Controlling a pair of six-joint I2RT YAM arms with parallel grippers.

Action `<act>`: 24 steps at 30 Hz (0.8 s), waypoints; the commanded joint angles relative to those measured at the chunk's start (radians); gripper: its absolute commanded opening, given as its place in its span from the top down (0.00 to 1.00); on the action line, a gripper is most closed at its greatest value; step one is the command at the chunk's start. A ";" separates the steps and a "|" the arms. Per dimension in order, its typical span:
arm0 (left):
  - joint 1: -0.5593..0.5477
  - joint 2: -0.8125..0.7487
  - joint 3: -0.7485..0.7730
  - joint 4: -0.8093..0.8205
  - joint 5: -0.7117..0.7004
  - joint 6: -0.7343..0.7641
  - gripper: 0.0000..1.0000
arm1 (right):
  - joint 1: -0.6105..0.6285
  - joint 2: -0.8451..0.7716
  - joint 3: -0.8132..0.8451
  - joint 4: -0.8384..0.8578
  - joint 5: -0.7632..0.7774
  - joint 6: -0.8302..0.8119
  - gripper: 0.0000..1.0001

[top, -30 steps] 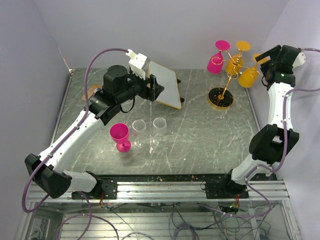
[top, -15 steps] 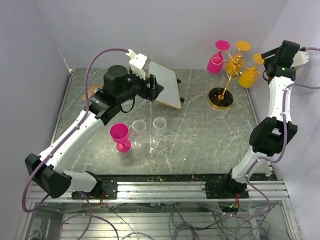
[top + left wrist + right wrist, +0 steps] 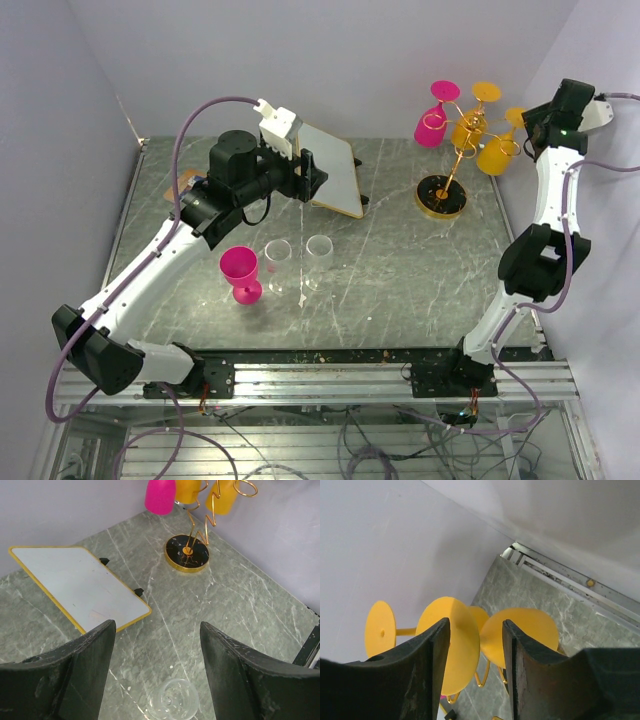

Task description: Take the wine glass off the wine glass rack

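The wine glass rack (image 3: 455, 165) is a gold wire stand on a round dark base (image 3: 187, 554) at the back right. An orange wine glass (image 3: 497, 155) hangs upside down on its right arm. A second orange glass (image 3: 467, 128) and a pink one (image 3: 432, 125) hang beside it. My right gripper (image 3: 528, 118) is at the near orange glass's foot. In the right wrist view its jaws (image 3: 476, 630) stand partly closed, with that glass's yellow foot (image 3: 455, 650) in the gap and no contact showing. My left gripper (image 3: 157, 627) hangs open and empty over the table's middle.
A pink glass (image 3: 240, 270) and two clear glasses (image 3: 278, 262) (image 3: 318, 255) stand upright on the marble table. A gold-framed white board (image 3: 330, 175) lies tilted at the back centre. The side wall stands close behind the right arm.
My right gripper has moved slightly toward the back wall and its jaws have narrowed about the orange glass's foot. The left arm has hardly moved.
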 commanded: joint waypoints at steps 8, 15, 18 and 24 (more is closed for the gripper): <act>0.006 0.004 -0.004 0.036 -0.014 0.010 0.22 | -0.008 0.039 0.044 -0.009 -0.021 0.002 0.69; 0.006 0.004 -0.004 0.037 -0.014 0.009 0.22 | -0.008 0.034 0.042 -0.011 -0.029 0.012 0.85; 0.007 0.002 -0.005 0.037 -0.010 0.009 0.22 | -0.008 0.025 0.042 -0.011 -0.028 0.015 0.91; 0.007 0.002 -0.004 0.038 -0.008 0.009 0.22 | -0.009 -0.004 0.018 0.012 -0.037 0.027 1.00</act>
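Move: The foot of the near orange wine glass, hanging upside down, is right at my right fingertips, its centre about 2 cm ahead and 3 cm to the left, level with them. From my right hand the far orange glass's foot is roughly 10 cm ahead and 11 cm left, and the rack's base is 14 cm left, 1 cm ahead and some 30 cm down. From my left hand the near foot is about 22 cm ahead, 54 cm right and 5 cm lower. I shut my right fingers from about half open to nearly closed, pinching the rim of the near orange glass's foot with one pad above it and one below. Meanwhile the hand creeps about 1 cm forward onto the foot, sinks a touch and then rises roughly 1 cm, barely tilting. ##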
